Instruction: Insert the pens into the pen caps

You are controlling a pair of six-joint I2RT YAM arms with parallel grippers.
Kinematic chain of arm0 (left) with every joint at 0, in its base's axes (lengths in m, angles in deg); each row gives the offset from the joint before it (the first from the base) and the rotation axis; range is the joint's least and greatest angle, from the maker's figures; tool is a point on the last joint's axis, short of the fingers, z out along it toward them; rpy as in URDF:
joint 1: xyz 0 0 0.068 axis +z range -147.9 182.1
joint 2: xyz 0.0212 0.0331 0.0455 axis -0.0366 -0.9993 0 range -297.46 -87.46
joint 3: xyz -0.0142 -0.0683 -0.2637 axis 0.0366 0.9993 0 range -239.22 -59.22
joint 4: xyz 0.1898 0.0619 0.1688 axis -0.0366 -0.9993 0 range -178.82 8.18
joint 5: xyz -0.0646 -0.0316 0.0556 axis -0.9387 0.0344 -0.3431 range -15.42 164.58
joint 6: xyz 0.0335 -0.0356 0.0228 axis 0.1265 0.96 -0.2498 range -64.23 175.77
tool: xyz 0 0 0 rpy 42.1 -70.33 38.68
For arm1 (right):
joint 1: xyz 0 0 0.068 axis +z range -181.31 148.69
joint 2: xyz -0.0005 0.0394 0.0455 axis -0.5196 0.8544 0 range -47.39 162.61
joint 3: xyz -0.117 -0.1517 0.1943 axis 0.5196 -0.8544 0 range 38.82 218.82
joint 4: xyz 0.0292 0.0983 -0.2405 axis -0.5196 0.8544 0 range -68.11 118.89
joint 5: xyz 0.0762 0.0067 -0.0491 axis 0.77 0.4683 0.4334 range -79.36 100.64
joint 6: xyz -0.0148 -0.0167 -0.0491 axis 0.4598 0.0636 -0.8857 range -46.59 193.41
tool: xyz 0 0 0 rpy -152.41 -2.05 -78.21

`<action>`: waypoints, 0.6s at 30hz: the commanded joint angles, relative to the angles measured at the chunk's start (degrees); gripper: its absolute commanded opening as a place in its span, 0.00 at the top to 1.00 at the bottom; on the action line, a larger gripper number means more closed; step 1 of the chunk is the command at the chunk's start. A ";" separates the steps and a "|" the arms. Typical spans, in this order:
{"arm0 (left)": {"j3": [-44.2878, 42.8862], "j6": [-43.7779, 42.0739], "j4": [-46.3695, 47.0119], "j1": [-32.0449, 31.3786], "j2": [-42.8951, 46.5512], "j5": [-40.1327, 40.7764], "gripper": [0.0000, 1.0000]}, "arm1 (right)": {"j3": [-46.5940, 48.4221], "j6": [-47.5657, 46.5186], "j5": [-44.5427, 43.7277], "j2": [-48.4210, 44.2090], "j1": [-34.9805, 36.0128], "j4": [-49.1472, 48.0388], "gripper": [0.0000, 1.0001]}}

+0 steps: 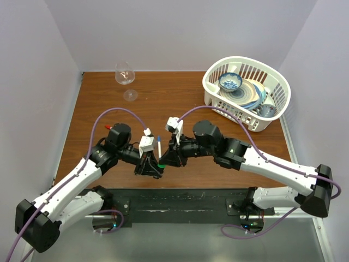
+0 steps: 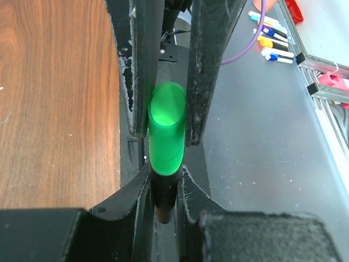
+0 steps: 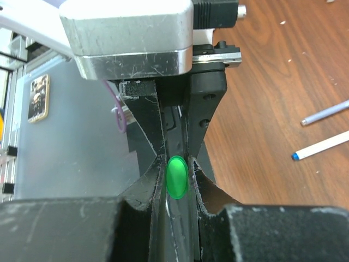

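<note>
My left gripper (image 1: 150, 164) and right gripper (image 1: 170, 157) meet tip to tip near the table's front edge. The left gripper (image 2: 164, 172) is shut on the black marker (image 2: 163, 204). The green cap (image 2: 166, 131) sits on the marker's end, and the right gripper (image 3: 177, 169) is shut on that cap (image 3: 177, 176). The cap shows as a green dot in the top view (image 1: 161, 164). A white pen with a blue end (image 1: 158, 146) lies on the table just behind the grippers. It also shows in the right wrist view (image 3: 322, 146), next to a thin purple-grey pen (image 3: 326, 113).
A wine glass (image 1: 125, 76) stands at the back left. A white basket (image 1: 210, 82) with bowls and plates stands at the back right. A small red piece (image 1: 108, 126) lies by the left arm. Several markers (image 2: 270, 38) lie on the grey surface beyond the table.
</note>
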 commanded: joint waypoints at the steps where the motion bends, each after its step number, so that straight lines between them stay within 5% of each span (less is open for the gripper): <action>1: -5.93 -1.45 26.20 2.09 2.18 3.74 1.00 | -4.14 1.48 21.43 8.06 6.53 23.85 1.00; 5: -6.54 -0.32 25.93 2.09 1.48 5.85 1.00 | -3.35 3.05 19.25 7.55 6.53 23.85 1.00; 10: -5.93 1.26 23.38 2.09 0.86 10.07 1.00 | 4.18 10.78 3.62 5.26 5.05 21.83 0.96; 15: -2.42 3.72 22.59 2.09 4.54 15.85 1.00 | 11.67 17.73 -22.80 -1.14 3.99 21.83 0.65; 18: -0.31 5.22 20.76 2.09 5.86 22.01 1.00 | 13.17 18.62 -31.27 -5.37 3.90 21.04 0.46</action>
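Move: The right hand has the green cap pinched at its fingertips, its middle about 1 cm below the hand point. The cap already sits on the black pen held by the left hand, with its middle roughly 4 cm above that hand's pads, level forward and sideways. From the right hand, the white pen lies some 17 cm ahead, 2 cm left and 23 cm below on the table; the grey pen lies about 4 cm farther left and 2 cm farther out than the white one. The right fingers let go of the green cap, opening to nearly half while the hand rises and goes forward about 3 cm each, edging right and turning clockwise some 20 degrees. The left fingers keep their pinch on the black pen; after a slight dip the left hand quickly carries it forward about 5 cm and up 2 cm, with a modest turn of the wrist. ##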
